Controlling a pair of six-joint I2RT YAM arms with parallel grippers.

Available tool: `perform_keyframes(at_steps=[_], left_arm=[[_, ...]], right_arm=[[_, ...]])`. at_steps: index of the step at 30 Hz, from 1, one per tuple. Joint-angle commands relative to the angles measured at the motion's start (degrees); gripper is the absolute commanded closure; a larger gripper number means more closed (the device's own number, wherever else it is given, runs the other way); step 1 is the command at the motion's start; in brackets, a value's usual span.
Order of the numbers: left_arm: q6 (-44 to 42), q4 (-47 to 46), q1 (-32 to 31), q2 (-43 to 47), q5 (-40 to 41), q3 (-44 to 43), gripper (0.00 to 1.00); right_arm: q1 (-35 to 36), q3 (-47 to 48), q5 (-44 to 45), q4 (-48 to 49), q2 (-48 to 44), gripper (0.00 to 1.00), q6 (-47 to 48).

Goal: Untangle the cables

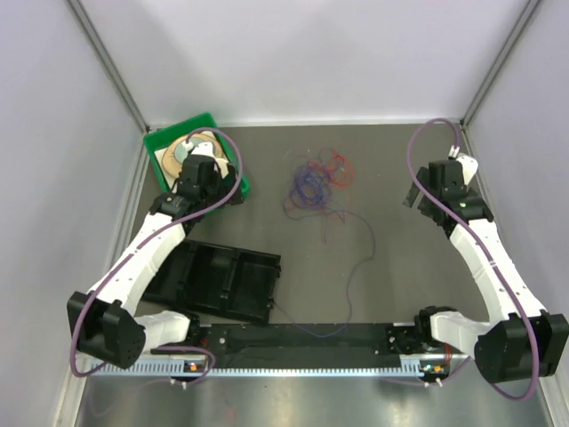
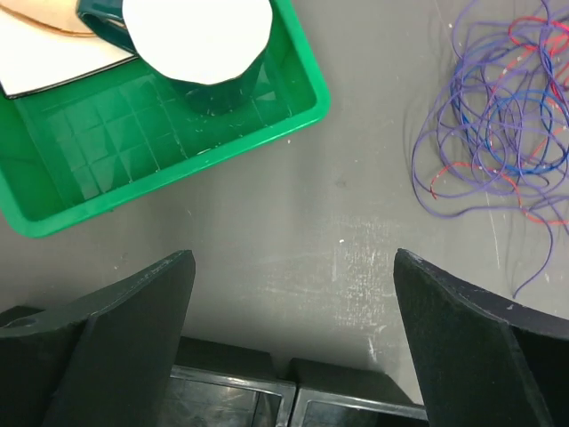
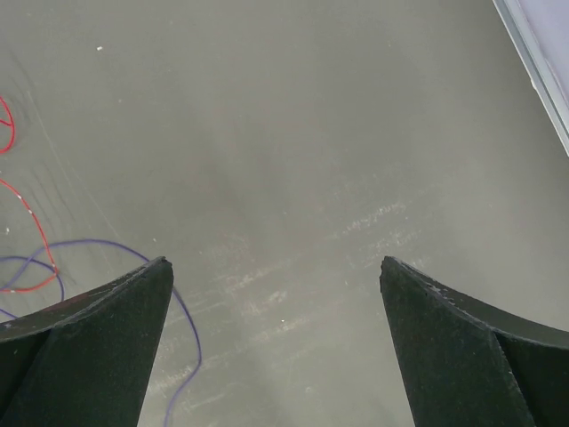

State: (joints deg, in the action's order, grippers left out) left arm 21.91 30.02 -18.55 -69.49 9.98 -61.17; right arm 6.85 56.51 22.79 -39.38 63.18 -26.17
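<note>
The cables (image 1: pixel 313 182) lie as a loose tangle of thin red, blue and purple wires at the back middle of the grey table. One long purple strand (image 1: pixel 360 267) trails from it toward the near edge. In the left wrist view the tangle (image 2: pixel 498 133) sits at the upper right, well clear of my left gripper (image 2: pixel 292 258), which is open over bare table. My right gripper (image 3: pixel 274 262) is also open with nothing between its fingers. A purple strand (image 3: pixel 89 242) and red loops pass beside its left finger (image 3: pixel 107 329). From above, the left gripper (image 1: pixel 216 191) hovers by the green tray and the right gripper (image 1: pixel 416 194) to the right of the tangle.
A green tray (image 1: pixel 209 116) at the back left holds a white-lidded cup (image 2: pixel 197 40) and flat card pieces. A black three-compartment tray (image 1: pixel 222 280) lies near the left arm, its edge under my left gripper (image 2: pixel 267 391). A black rail (image 1: pixel 302 342) runs along the near edge.
</note>
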Motion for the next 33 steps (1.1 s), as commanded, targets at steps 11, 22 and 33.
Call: perform_keyframes(at_steps=[11,22,33], left_arm=[[6.74,-1.54,0.62,0.59,2.33,1.4,0.01],[-2.22,-1.28,-17.8,-6.87,6.81,-1.75,0.01],[3.84,0.56,-22.33,-15.32,7.68,-8.97,0.01]], right_arm=[[-0.08,-3.07,-3.18,5.0,-4.02,0.01,-0.81],[4.21,-13.17,-26.82,17.93,-7.98,0.01,-1.07],[22.23,-11.77,-11.7,11.77,2.29,0.03,-1.25]])
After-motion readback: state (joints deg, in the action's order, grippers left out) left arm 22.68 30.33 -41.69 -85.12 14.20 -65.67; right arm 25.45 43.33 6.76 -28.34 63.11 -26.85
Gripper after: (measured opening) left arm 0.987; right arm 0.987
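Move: The tangle's middle lies about 24 cm to the left hand's right, 10 cm ahead and some 17 cm below. The green tray sits 14 cm ahead and 9 cm left of that hand, and the black crate about 17 cm back and 3 cm left. From the right hand, the loose purple strand bulges 14 cm to the left, 4 cm back and some 17 cm below; the tangle's middle is about 30 cm left and 12 cm ahead. Swing both open grippers inward, speeding up after a slow start. Bring the left one about 14 cm right, away from the tray and towards the tangle's near side, sinking 6 cm and turning some 20 degrees clockwise. Bring the right one as far left, over the loose strand, sinking 7 cm and turning nearly 30 degrees counter-clockwise. Touch nothing yet. ##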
